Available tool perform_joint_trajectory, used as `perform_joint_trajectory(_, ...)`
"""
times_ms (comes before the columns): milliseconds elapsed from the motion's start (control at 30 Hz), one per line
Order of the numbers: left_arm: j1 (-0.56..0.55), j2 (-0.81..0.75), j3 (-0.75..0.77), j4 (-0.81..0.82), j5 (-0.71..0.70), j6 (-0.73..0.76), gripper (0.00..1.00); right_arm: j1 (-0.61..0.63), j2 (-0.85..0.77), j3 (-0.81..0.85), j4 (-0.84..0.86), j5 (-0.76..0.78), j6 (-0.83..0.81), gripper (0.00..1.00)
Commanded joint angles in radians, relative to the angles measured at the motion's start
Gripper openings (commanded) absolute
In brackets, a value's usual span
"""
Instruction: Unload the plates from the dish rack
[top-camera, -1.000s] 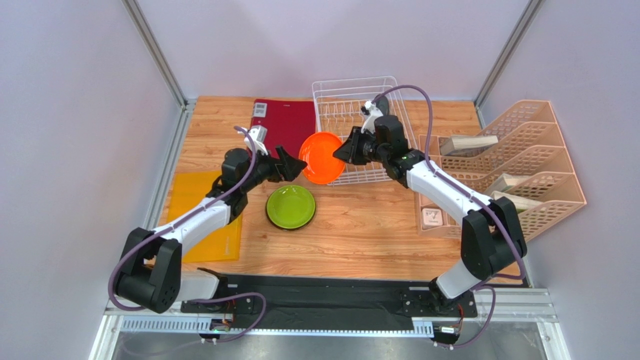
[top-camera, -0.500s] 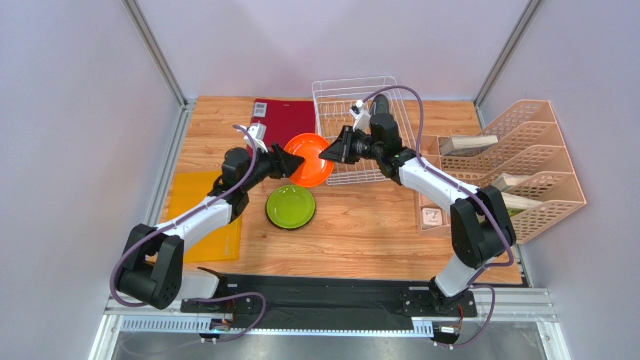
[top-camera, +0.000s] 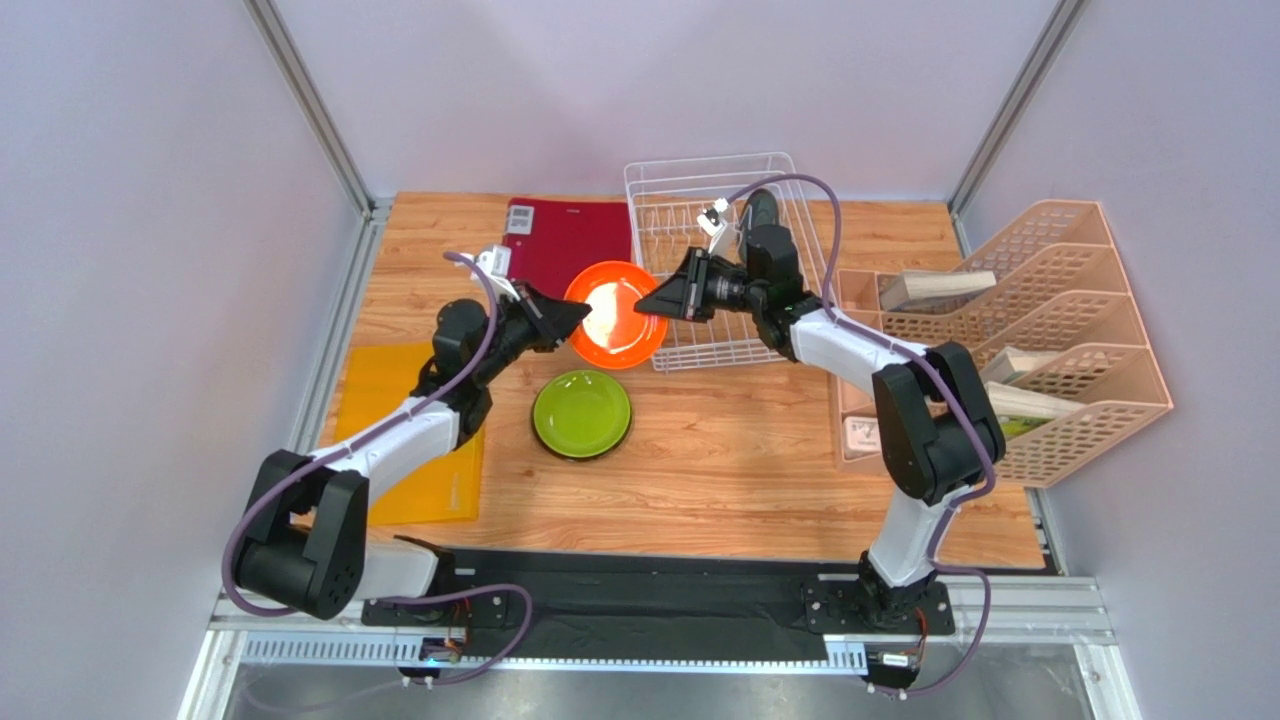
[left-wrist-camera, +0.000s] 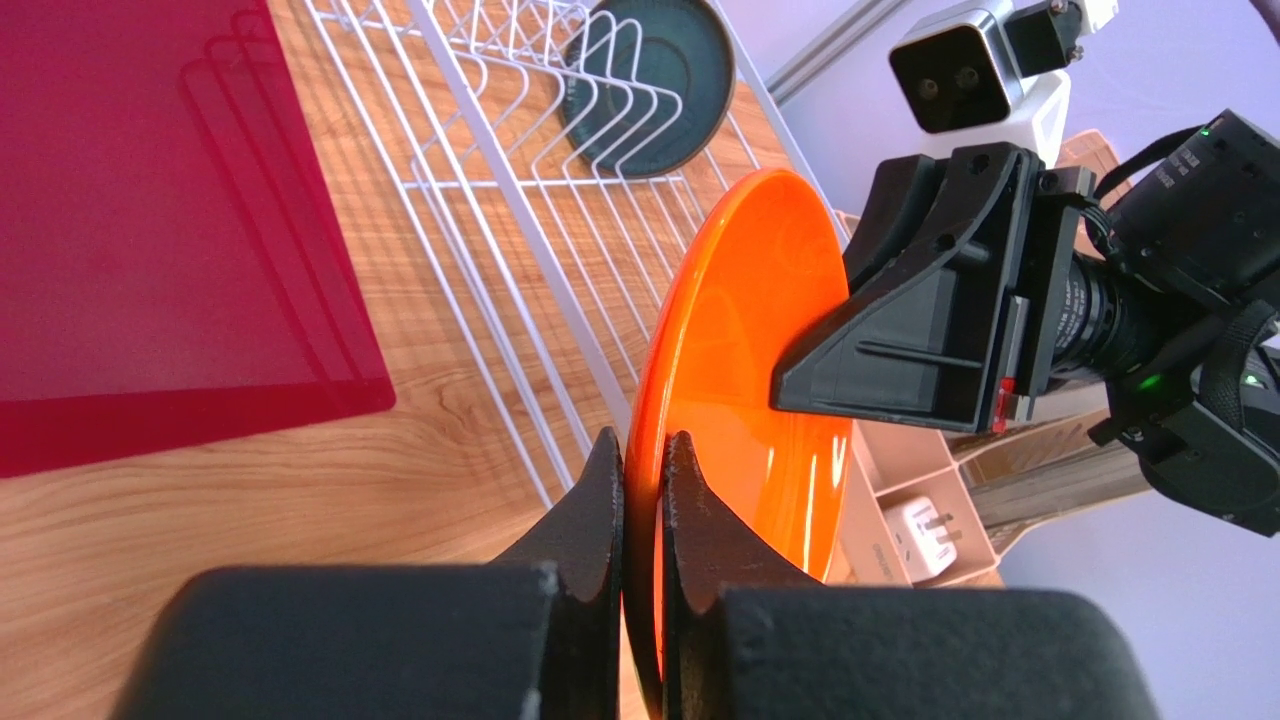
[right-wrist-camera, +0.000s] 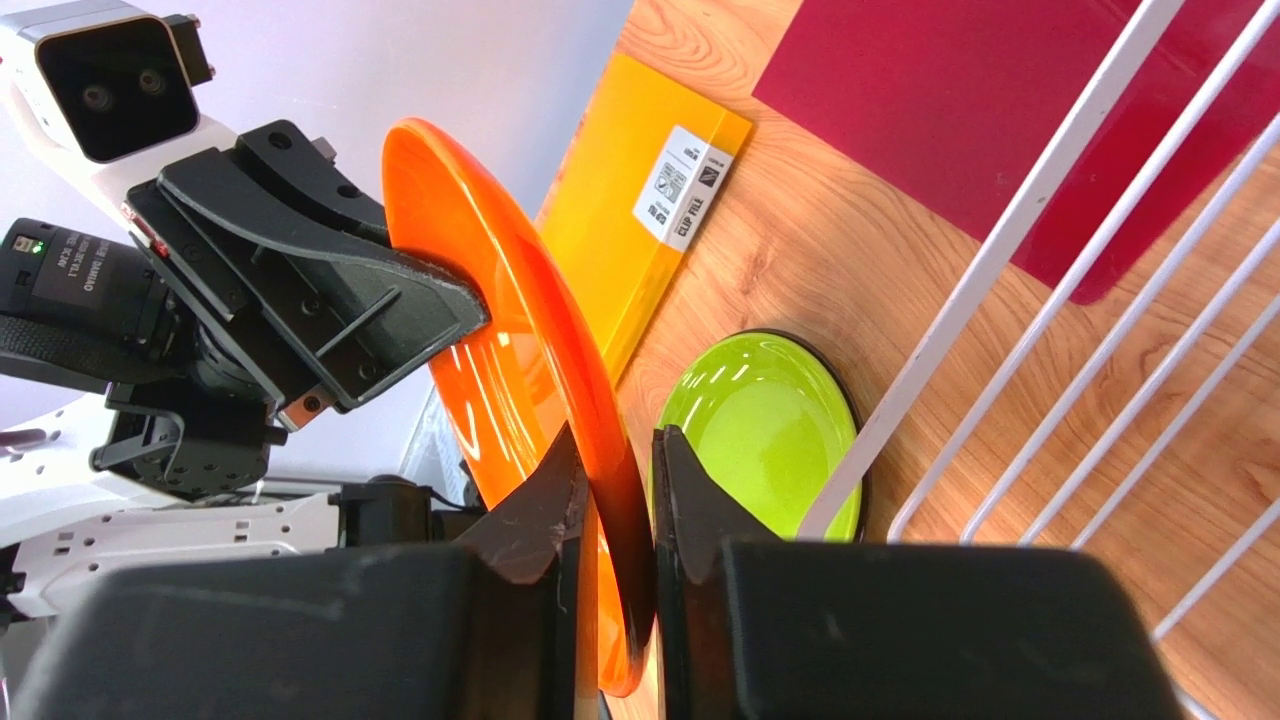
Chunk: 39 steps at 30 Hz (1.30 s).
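The orange plate (top-camera: 609, 315) hangs in the air between my two grippers, left of the white wire dish rack (top-camera: 721, 173). My left gripper (top-camera: 576, 315) is shut on its left rim (left-wrist-camera: 751, 345). My right gripper (top-camera: 646, 303) is shut on its right rim (right-wrist-camera: 481, 300). The lime green plate (top-camera: 583, 414) lies flat on the table below them. The dark teal-grey plate (left-wrist-camera: 657, 83) stands among the prongs of the rack (left-wrist-camera: 496, 195). The dark red plate is out of view.
A dark red mat (top-camera: 568, 240) lies left of the rack and a yellow folder (top-camera: 406, 428) at the table's left edge. Peach lattice file trays (top-camera: 1037, 330) stand at the right, with a white plug adapter (left-wrist-camera: 920, 528) near them.
My right gripper carried the orange plate left and tilted it flatter. My left gripper moved up to it and closed on its left rim.
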<state>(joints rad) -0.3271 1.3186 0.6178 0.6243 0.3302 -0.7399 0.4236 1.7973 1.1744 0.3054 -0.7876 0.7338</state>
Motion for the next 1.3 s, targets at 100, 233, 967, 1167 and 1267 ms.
perform_joint_trajectory(100,-0.038,-0.050,-0.046,0.022,-0.009,0.135,0.00,0.053,-0.019,0.074,-0.056,-0.004,-0.016,0.36)
perform_joint_trajectory(233,-0.038,-0.143,-0.052,-0.098,-0.081,0.195,0.00,0.053,-0.082,0.080,-0.221,0.149,-0.163,0.45)
perform_joint_trajectory(967,-0.038,-0.343,-0.208,-0.373,-0.296,0.266,0.00,0.026,-0.316,-0.001,-0.430,0.691,-0.330,0.46)
perform_joint_trajectory(1167,-0.038,-0.325,-0.246,-0.360,-0.301,0.263,0.00,-0.020,-0.309,-0.013,-0.430,0.709,-0.332,0.45)
perform_joint_trajectory(1267,-0.038,-0.308,-0.263,-0.344,-0.295,0.257,0.00,-0.040,-0.302,-0.015,-0.431,0.715,-0.333,0.45)
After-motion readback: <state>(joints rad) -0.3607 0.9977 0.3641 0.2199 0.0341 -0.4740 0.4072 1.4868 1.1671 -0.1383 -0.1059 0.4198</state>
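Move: The left hand pinches the orange plate's edge. The green plate on the red one, where this is headed, lies about 3 cm back, 2 cm left and 18 cm below; the dark red folder is some 20 cm ahead and 5 cm left of that hand. From the right hand, which grips the orange plate too, its middle is about 4 cm left and 1 cm back; the dark plate in the rack waits roughly 22 cm ahead, 19 cm right and 11 cm lower, the rack's middle 17 cm ahead and 13 cm right. Leftward and back at first, then mostly down about 10 cm, the left hand carries the orange plate towards the green one, keeping its pinch and rolling its left side up some 20 degrees. The right fingers open and let go of the plate; that hand dips, rises clear, then travels right and slightly forward over the rack towards the dark plate, sinking a little late on and turning clockwise. ##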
